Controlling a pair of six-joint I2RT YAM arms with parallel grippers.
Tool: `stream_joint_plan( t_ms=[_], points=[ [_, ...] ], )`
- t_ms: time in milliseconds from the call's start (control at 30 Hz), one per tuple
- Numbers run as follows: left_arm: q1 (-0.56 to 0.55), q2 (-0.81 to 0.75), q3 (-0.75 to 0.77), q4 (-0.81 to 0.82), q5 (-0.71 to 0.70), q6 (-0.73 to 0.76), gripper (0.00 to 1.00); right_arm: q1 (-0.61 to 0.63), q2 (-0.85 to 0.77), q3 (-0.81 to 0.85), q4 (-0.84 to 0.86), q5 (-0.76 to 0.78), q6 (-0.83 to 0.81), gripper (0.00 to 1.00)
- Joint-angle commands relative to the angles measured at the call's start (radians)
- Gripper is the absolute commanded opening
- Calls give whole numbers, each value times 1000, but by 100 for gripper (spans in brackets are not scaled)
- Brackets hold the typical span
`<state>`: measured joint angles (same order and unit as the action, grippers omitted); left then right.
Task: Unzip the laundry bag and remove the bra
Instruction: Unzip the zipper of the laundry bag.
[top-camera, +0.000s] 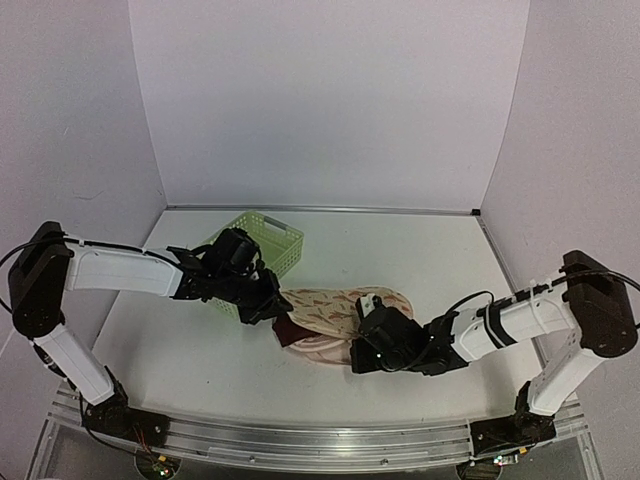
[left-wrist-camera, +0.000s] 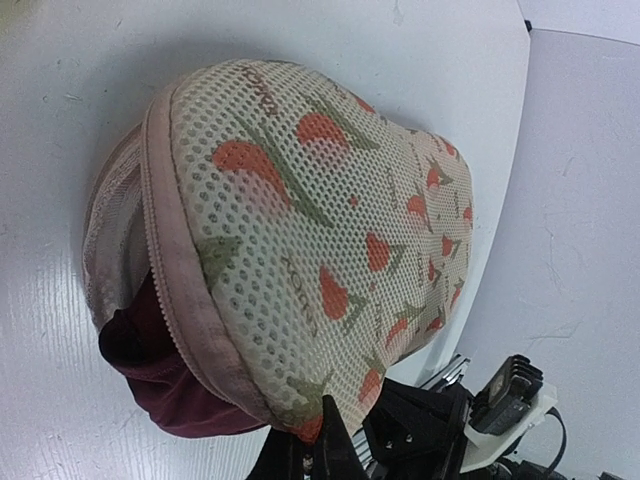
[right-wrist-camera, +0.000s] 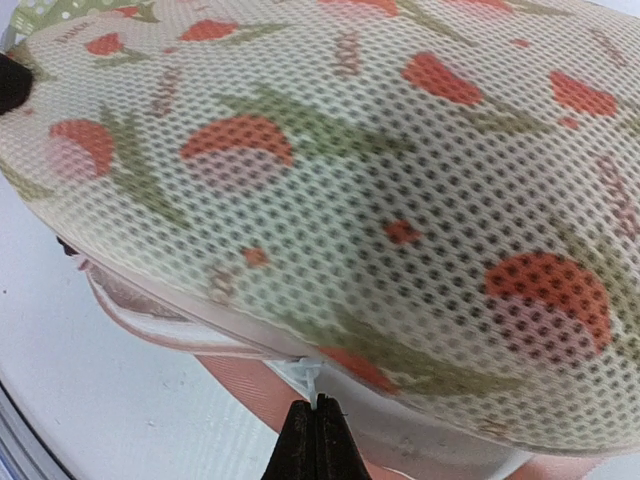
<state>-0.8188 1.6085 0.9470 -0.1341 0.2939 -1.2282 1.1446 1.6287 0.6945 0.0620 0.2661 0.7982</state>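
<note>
The laundry bag (top-camera: 335, 305) lies mid-table, a cream mesh pouch with orange-red and green motifs. Its rim gapes at the left end, where the dark maroon bra (top-camera: 290, 330) pokes out. In the left wrist view the bra (left-wrist-camera: 165, 385) bulges from under the pink edging of the laundry bag (left-wrist-camera: 300, 220). My left gripper (left-wrist-camera: 315, 425) is shut on the edge of the bag's upper flap, at the bag's left end (top-camera: 272, 305). At the bag's near side, my right gripper (right-wrist-camera: 318, 405) is shut on the white zipper pull (right-wrist-camera: 312, 375). The laundry bag's mesh (right-wrist-camera: 350, 180) fills that view.
A light green lattice basket (top-camera: 268, 238) stands behind the left gripper, at the back left. White walls close the table on three sides. The right arm (top-camera: 500, 325) reaches in from the right.
</note>
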Motion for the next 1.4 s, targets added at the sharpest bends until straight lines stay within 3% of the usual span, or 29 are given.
stream_joint_plan(
  t_ms=[0, 200, 600, 1067, 1367],
  points=[
    [25, -60, 6, -31, -2, 73, 0, 3, -72, -44, -115, 112, 8, 0],
    [44, -85, 16, -85, 8, 147, 0, -18, -136, -91, -187, 165, 6, 0],
    [63, -124, 14, -153, 18, 269, 0, -183, -255, -138, -235, 72, -82, 0],
    [63, -23, 86, -158, 43, 322, 0, -171, -380, -240, -203, -83, -74, 0],
    [62, -28, 140, -215, -15, 345, 29, -79, -334, -242, -148, -138, -30, 0]
  ],
)
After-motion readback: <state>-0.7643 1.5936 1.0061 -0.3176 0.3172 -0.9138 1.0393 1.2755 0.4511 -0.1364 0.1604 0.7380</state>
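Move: The right fingers, down at the near side of the laundry bag, already grip the zipper pull; the bag's right end, where the seam leads, lies about 10 cm to their right and 5 cm farther out, at much the same height. The bra peeks out some 13 cm to their left and 3 cm ahead. The left hand, shut on the bag's left flap edge, has the bra 3 cm back from straight beneath it, about 7 cm down; the pull lies from it about 14 cm right, 6 cm back and 6 cm below. Keeping its pinch on the zipper pull, the right hand runs it quickly along the near seam about 10 cm to the right, bearing slightly forward at the far end, then draws back some 5 cm towards the base at the bag's near right corner, its roughly 10-degree clockwise turn undone again. The left hand holds the flap edge and goes 2 to 3 cm to the left while rising slightly, sinks back once the right hand has stopped going right, and at the end opens its fingers by about a quarter, letting go of the edge. ##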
